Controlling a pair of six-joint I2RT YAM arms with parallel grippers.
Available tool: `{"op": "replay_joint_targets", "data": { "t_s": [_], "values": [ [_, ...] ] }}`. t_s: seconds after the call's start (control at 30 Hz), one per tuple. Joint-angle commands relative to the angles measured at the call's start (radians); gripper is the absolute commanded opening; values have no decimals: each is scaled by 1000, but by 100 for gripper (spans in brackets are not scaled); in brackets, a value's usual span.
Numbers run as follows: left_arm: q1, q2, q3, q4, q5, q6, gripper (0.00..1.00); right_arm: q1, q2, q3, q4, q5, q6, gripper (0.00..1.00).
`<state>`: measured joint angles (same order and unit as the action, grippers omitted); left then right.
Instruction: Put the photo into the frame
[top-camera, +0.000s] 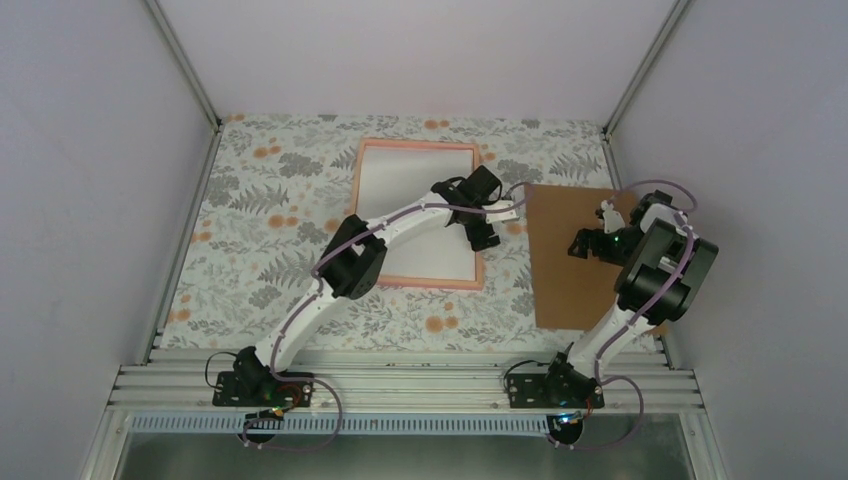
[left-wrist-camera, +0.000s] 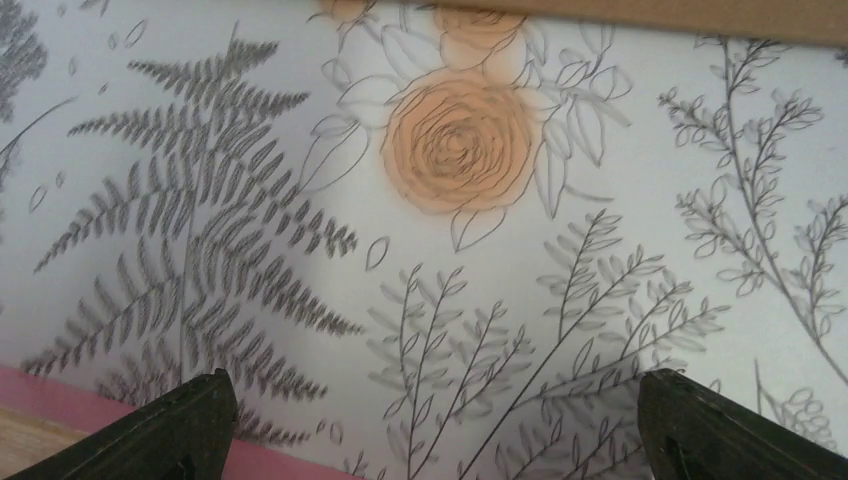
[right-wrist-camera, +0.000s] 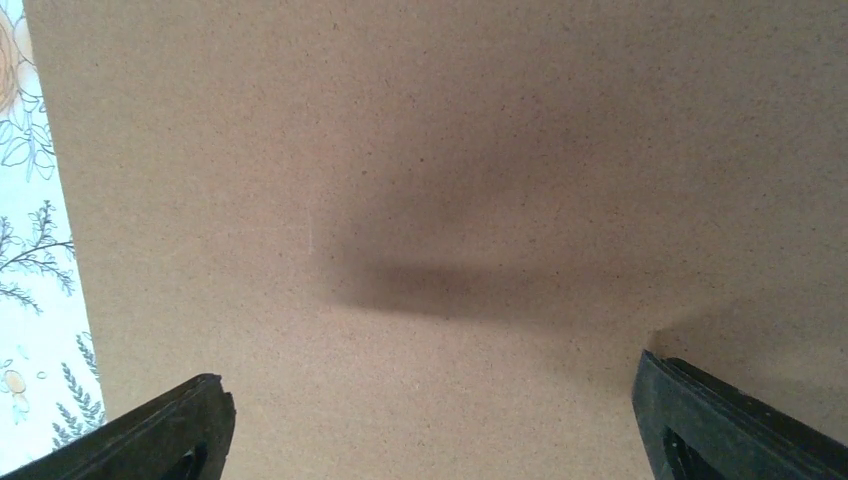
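Note:
The pink frame (top-camera: 362, 215) lies flat at the middle of the table, and its inside shows plain white. The photo is not in view. My left arm reaches across the frame, and my left gripper (top-camera: 493, 228) hangs open just past the frame's right edge. In the left wrist view the left gripper (left-wrist-camera: 437, 440) has only patterned cloth between its wide-apart fingers, and a strip of the frame (left-wrist-camera: 60, 400) shows at bottom left. My right gripper (top-camera: 586, 245) (right-wrist-camera: 430, 430) is open above the brown board, holding nothing.
A brown backing board (top-camera: 570, 280) (right-wrist-camera: 450, 180) lies to the right of the frame; its edge (left-wrist-camera: 650, 15) crosses the top of the left wrist view. The floral tablecloth (top-camera: 270, 200) covers the table. Walls enclose the left, back and right.

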<state>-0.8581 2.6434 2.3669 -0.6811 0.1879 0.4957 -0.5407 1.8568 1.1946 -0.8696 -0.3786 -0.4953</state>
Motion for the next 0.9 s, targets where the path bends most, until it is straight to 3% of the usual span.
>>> {"op": "replay_joint_targets", "data": {
  "t_s": [0.0,0.33,0.5,0.67,0.77,0.87],
  "values": [
    [39,-95,-128,4,-76,-27,100,67,76,-111,13,-47,47,99],
    [99,-253,-330,111,17,-118,100,224,153,-113,14,-171,149,99],
    [106,-295,-356,145,78,-198,100,333,147,-117,19,-284,162,100],
    [104,-348,-397,192,220,-345,100,333,64,-39,-16,-421,131,100],
    [98,-396,-461,296,306,-428,100,293,-37,7,-5,-364,127,100],
    [80,-399,-465,353,341,-479,100,237,-118,32,13,-208,107,100]
  ]
}}
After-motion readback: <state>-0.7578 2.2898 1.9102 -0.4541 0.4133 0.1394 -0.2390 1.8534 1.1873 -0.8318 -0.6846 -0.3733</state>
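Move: The frame with the photo in it has its middle about 16 cm to the left of my left hand and 7 cm ahead, nearly at fingertip height; its right-hand bar is just beside those fingers. The brown backing board is centred some 27 cm to that hand's right and 4 cm back. For my right hand, the board lies right underneath, its middle about 4 cm back, and the frame's middle is roughly 43 cm left and 7 cm ahead. With the open fingers of my left hand against the frame's right bar, I push it left nearly 8 cm and slightly forward, then come off, rising about 7 cm and easing back right. Meanwhile my open right hand presses on the board and drags it left and a little forward, travels on to about 14 cm towards its left edge, then lifts off, tilting its left side up. ##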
